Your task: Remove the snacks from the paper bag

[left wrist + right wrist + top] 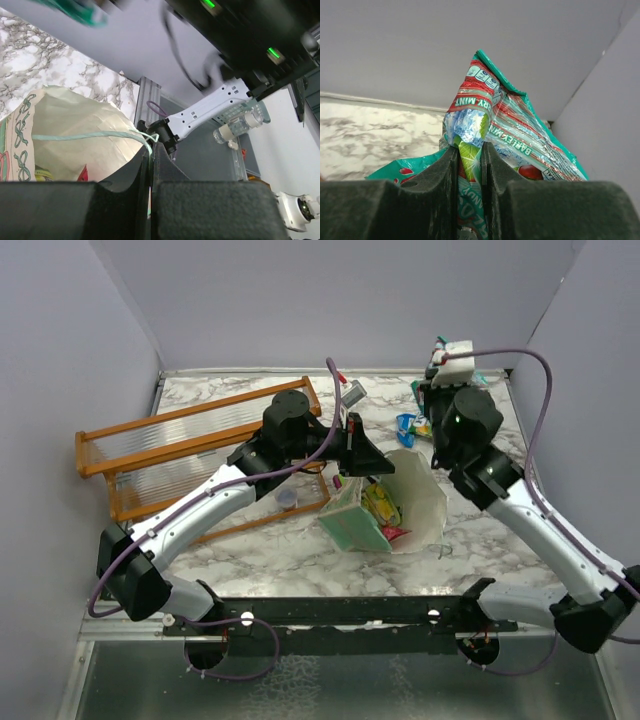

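The mint-green paper bag (352, 523) stands upright in mid-table, its cream mouth (425, 502) facing up. A green-yellow snack (380, 502) and a red one (394, 533) show inside it. My left gripper (358, 448) is shut on the bag's thin string handle (90, 135), just above the rim; the left wrist view shows the string pinched between my fingers (172, 200) and the bag (75, 120) below. My right gripper (428, 398) hovers at the back right, shut on a teal-white snack packet (510, 125). A blue packet (408, 423) lies beside it.
An orange wooden rack (190, 452) stands at the left, with a small purple-topped item (287, 500) at its front edge. The back wall and right wall close in around my right arm. A teal packet edge (395, 167) shows low beside my right fingers.
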Robot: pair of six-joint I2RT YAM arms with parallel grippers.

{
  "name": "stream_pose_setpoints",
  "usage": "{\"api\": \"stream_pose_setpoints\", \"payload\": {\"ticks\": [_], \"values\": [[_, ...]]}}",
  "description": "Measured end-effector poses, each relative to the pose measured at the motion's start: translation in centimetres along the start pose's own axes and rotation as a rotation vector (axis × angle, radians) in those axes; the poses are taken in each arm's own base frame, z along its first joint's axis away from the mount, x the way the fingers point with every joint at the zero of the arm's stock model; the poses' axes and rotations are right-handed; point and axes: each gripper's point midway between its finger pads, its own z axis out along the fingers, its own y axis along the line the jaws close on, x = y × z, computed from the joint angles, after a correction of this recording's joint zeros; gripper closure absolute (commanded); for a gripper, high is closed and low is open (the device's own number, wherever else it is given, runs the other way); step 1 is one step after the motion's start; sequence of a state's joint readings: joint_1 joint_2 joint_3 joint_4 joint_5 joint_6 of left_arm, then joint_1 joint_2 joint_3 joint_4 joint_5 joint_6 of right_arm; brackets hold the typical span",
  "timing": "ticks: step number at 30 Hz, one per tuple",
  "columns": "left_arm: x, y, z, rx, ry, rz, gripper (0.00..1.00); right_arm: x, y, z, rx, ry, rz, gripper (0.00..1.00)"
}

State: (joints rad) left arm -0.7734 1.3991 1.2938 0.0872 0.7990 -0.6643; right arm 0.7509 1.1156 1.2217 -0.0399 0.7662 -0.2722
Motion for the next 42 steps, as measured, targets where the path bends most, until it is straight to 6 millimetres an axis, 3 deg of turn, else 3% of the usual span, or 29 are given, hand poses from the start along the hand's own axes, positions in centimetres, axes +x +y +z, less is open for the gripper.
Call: {"api": "stream_pose_setpoints", "payload": {"ticks": [2, 5, 12, 16, 23, 25, 27, 32, 37, 39, 42], "values": [[0.1, 0.0, 0.0, -0.001, 0.004, -0.004, 1.00, 1.6, -1.8, 3.3, 0.055, 0.055, 0.018, 0.99], [0.2, 0.0, 0.0, 0.000, 0.008, -0.007, 1.00, 5.8, -4.2, 7.4, 0.152, 0.164, 0.023, 0.99], [0.2, 0.1, 0.1, -0.010, 0.002, -0.013, 1.00, 17.6, -5.3, 13.0, 0.178, 0.407, 0.024, 0.99], [0.7, 0.4, -0.1, -0.031, -0.007, -0.035, 1.00, 23.6, -7.5, 14.8, 0.199, 0.509, 0.048, 0.99], [0.4, 0.7, -0.1, -0.055, -0.026, -0.063, 1.00, 31.3, -9.2, 17.2, 0.217, 0.629, 0.088, 0.99], [0.3, 0.6, -0.1, -0.055, -0.029, -0.069, 1.00, 32.8, -8.8, 17.7, 0.205, 0.653, 0.092, 0.95], [0.1, 0.4, -0.1, -0.052, -0.033, -0.068, 1.00, 34.6, -8.0, 17.9, 0.180, 0.686, 0.096, 0.80], [-0.2, 0.2, -0.1, -0.041, -0.041, -0.057, 1.00, 36.2, -6.4, 17.8, 0.121, 0.730, 0.127, 0.51], [-0.7, -0.8, 0.0, 0.006, -0.053, -0.030, 1.00, 35.7, -5.6, 16.6, 0.073, 0.740, 0.160, 0.20], [-0.7, -1.1, 0.0, 0.022, -0.048, -0.022, 1.00, 34.9, -5.5, 15.4, 0.053, 0.750, 0.176, 0.14], [-0.5, -1.5, 0.1, 0.037, -0.039, -0.017, 1.00, 31.8, -5.4, 13.1, 0.015, 0.725, 0.218, 0.11]]}}
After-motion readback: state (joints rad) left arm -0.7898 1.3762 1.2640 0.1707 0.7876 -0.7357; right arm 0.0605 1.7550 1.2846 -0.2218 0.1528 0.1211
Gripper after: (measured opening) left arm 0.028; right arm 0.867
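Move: The right hand already holds the teal snack packet well clear of the paper bag. The snack pile on the table, where it is going, lies about 21 cm ahead, 15 cm to the right and 38 cm below; the blue packet is some 11 cm left of the pile's middle, level with it in reach. The paper bag sits about 13 cm back, 6 cm left and 25 cm below. From the left hand the pile is roughly 35 cm ahead, 24 cm right and 34 cm lower. Down, forward and to the right in one quick sweep, the right hand carries the pinched teal packet about 30 cm down and 20 cm out onto the snack pile, tipping its fingers some 40 degrees downward. Low over the pile the fingers open wide and let go, then the hand draws back about 5 cm and starts to rise. ##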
